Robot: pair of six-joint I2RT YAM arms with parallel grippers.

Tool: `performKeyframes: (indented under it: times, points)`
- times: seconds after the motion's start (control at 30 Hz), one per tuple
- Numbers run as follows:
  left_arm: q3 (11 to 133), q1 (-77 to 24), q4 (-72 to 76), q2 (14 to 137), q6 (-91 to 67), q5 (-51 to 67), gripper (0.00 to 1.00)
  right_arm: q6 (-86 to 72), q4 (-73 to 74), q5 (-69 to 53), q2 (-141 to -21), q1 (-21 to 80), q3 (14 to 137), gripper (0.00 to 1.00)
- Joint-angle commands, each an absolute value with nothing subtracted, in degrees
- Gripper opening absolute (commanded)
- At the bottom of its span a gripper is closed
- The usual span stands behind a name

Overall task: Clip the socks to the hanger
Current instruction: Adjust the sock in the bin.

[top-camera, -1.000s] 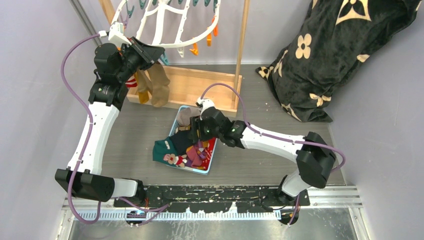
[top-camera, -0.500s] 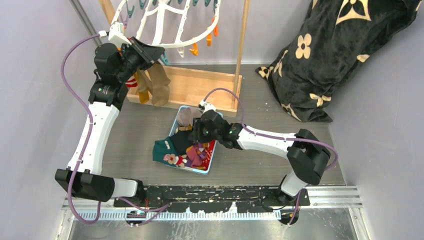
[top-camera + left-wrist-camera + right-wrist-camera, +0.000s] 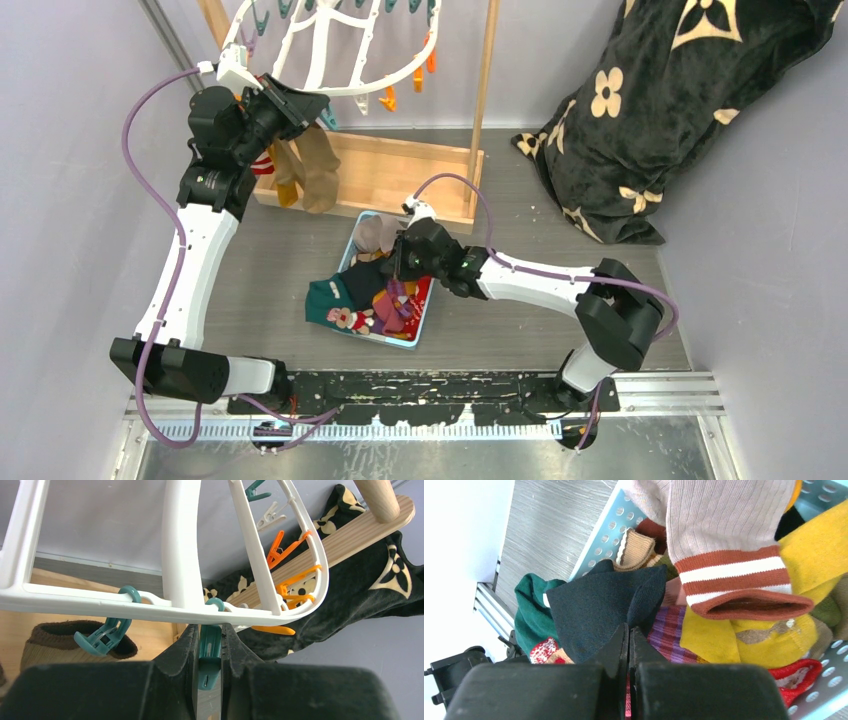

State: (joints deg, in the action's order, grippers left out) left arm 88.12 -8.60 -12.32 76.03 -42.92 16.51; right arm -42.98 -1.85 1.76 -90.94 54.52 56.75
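The white hanger (image 3: 330, 60) hangs at the back left, its rim (image 3: 100, 602) crossing the left wrist view. My left gripper (image 3: 315, 105) (image 3: 210, 630) is shut on a teal clip (image 3: 209, 647) dangling from that rim. A tan-brown sock (image 3: 318, 170) (image 3: 50, 640), a mustard one (image 3: 285, 172) and a red-white striped one (image 3: 262, 165) hang beneath. Several loose socks fill the light blue basket (image 3: 415, 340) (image 3: 604, 530). My right gripper (image 3: 398, 275) (image 3: 629, 630) is down in the pile, shut on a fold of a dark navy sock (image 3: 599, 605).
A pink sock with rust stripes (image 3: 724, 530), a yellow sock (image 3: 814, 555) and a green sock (image 3: 531, 615) crowd round my right fingers. Behind the basket stand the wooden frame's base (image 3: 400, 170) and its post (image 3: 485, 90). At the back right lies a black flowered blanket (image 3: 660, 110).
My right gripper has sunk a little into the basket and its jaws have closed on the dark sock. The left arm has stayed on the teal clip.
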Motion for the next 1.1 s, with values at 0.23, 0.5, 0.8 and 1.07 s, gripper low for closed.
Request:
performKeyframes:
  times: [0.23, 0.5, 0.8, 1.07]
  points:
    - [91.6, -8.4, -9.8, 74.4, -41.4, 16.4, 0.0, -30.7, -6.3, -1.7, -80.4, 54.2, 61.6, 0.01]
    - [92.0, -8.4, -10.0, 74.5, -41.4, 16.3, 0.0, -23.2, 2.5, -5.9, -75.3, 52.6, 71.8, 0.01]
    - [92.3, -8.4, -10.1, 74.6, -41.3, 16.3, 0.0, -17.9, 8.8, -6.1, -71.7, 50.2, 76.9, 0.01]
    - [92.2, -8.4, -10.0, 74.6, -41.3, 16.3, 0.0, -8.6, 17.5, -6.0, -72.2, 48.3, 81.5, 0.01]
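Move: The black sock is already pinched at the right fingertips; its middle lies about 3 cm back, 5 cm left and 2 cm below. The teal clip on the hanger is roughly 15 cm ahead, 12 cm left and 30 cm above the right hand. The gray striped sock is some 7 cm ahead and 4 cm left, the green sock 7 cm back and 13 cm left. From the left hand, the black sock is around 18 cm back, 7 cm right and 34 cm below. Straight up and fast, the right hand pulls the already pinched black sock from the pile in the bin, rising over 20 cm towards the height of the teal clip, then eases about 5 cm to its right. On the way the wrist tips up some 30 degrees towards level, and the fingers stay shut. The left hand stays put and keeps squeezing the teal clip under the hanger's rim. ##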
